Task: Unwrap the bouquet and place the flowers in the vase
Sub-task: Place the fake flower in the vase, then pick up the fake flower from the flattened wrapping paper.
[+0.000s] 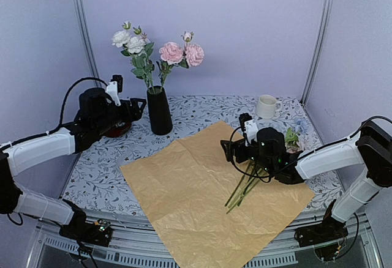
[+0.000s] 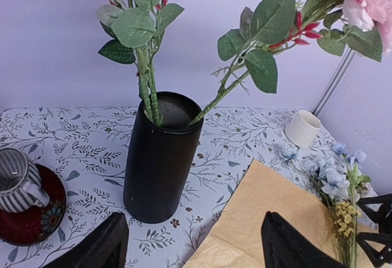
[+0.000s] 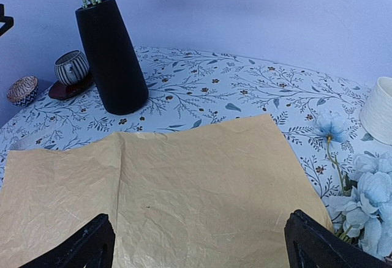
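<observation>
The black vase (image 1: pixel 159 110) stands at the back left and holds white roses (image 1: pixel 130 40) and pink roses (image 1: pixel 182 52) on green stems. My left gripper (image 1: pixel 138 106) hangs just left of the vase (image 2: pixel 160 158), open, with nothing between its fingers (image 2: pixel 98 246). The bouquet's tan paper (image 1: pixel 202 201) lies spread flat. Pale blue and yellow flowers (image 2: pixel 334 179) lie at its right edge, their stems (image 1: pixel 242 191) on the paper under my right arm. My right gripper (image 1: pixel 229 148) hovers open over the paper (image 3: pixel 196 182), holding nothing.
A white mug (image 1: pixel 267 106) stands at the back right. A striped cup on a red saucer (image 2: pixel 18 185) sits left of the vase, and a small patterned bowl (image 3: pixel 23 89) lies beyond it. Walls close in the back and both sides.
</observation>
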Robot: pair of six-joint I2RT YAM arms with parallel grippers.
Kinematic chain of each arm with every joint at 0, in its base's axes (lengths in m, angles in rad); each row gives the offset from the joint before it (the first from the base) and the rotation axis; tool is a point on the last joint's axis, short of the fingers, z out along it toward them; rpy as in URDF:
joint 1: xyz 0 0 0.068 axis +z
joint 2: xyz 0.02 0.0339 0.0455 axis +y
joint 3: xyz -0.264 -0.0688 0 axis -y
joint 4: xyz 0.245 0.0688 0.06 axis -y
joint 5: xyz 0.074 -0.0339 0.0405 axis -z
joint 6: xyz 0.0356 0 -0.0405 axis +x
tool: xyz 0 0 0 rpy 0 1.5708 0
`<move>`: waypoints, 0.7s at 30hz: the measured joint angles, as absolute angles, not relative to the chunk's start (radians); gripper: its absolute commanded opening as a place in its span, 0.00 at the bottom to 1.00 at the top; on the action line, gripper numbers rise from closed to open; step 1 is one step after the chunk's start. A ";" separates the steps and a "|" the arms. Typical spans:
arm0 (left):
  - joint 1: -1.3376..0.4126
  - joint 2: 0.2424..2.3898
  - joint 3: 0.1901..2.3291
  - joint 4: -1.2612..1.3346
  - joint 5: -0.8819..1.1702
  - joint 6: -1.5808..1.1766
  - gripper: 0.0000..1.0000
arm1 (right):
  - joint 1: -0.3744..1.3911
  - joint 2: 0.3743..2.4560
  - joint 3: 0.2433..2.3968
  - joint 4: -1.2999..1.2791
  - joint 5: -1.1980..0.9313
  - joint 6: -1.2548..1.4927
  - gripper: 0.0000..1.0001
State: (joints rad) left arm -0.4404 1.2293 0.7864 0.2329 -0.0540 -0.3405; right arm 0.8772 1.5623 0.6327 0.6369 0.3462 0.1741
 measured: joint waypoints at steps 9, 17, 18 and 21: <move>-0.446 1.287 0.775 0.300 0.059 -0.304 0.77 | 0.884 1.568 0.645 0.637 0.347 0.160 0.99; -0.506 1.413 0.769 0.386 0.140 -0.233 0.74 | 0.886 1.568 0.647 0.637 0.367 0.159 0.99; -0.521 1.425 0.769 0.397 0.147 -0.221 0.72 | 0.888 1.568 0.647 0.637 0.369 0.159 0.99; -0.561 1.459 0.770 0.442 0.162 -0.196 0.71 | 0.890 1.574 0.649 0.638 0.373 0.159 0.99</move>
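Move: The remaining flowers lie bunched on the brown paper, the bunch's middle about 40 cm to the left hand's right, 10 cm nearer the base and 25 cm below. The vase stands some 13 cm ahead of that hand, 6 cm right, its middle 13 cm below; the white mug is about 22 cm ahead and 46 cm right, 21 cm below. From the right hand the bunch's middle is about 13 cm right, 4 cm back and 14 cm below. Empty and already clear of the vase, the left hand sets off slowly and then gathers speed to its right, passing the near side of the vase towards the flowers left on the paper, about 10 cm across and some 5 cm down, with only a slight pull back at the end. On the way the wrist swings clockwise about 20 degrees, so the fingers, still well open and touching nothing, point more towards the bunch. ##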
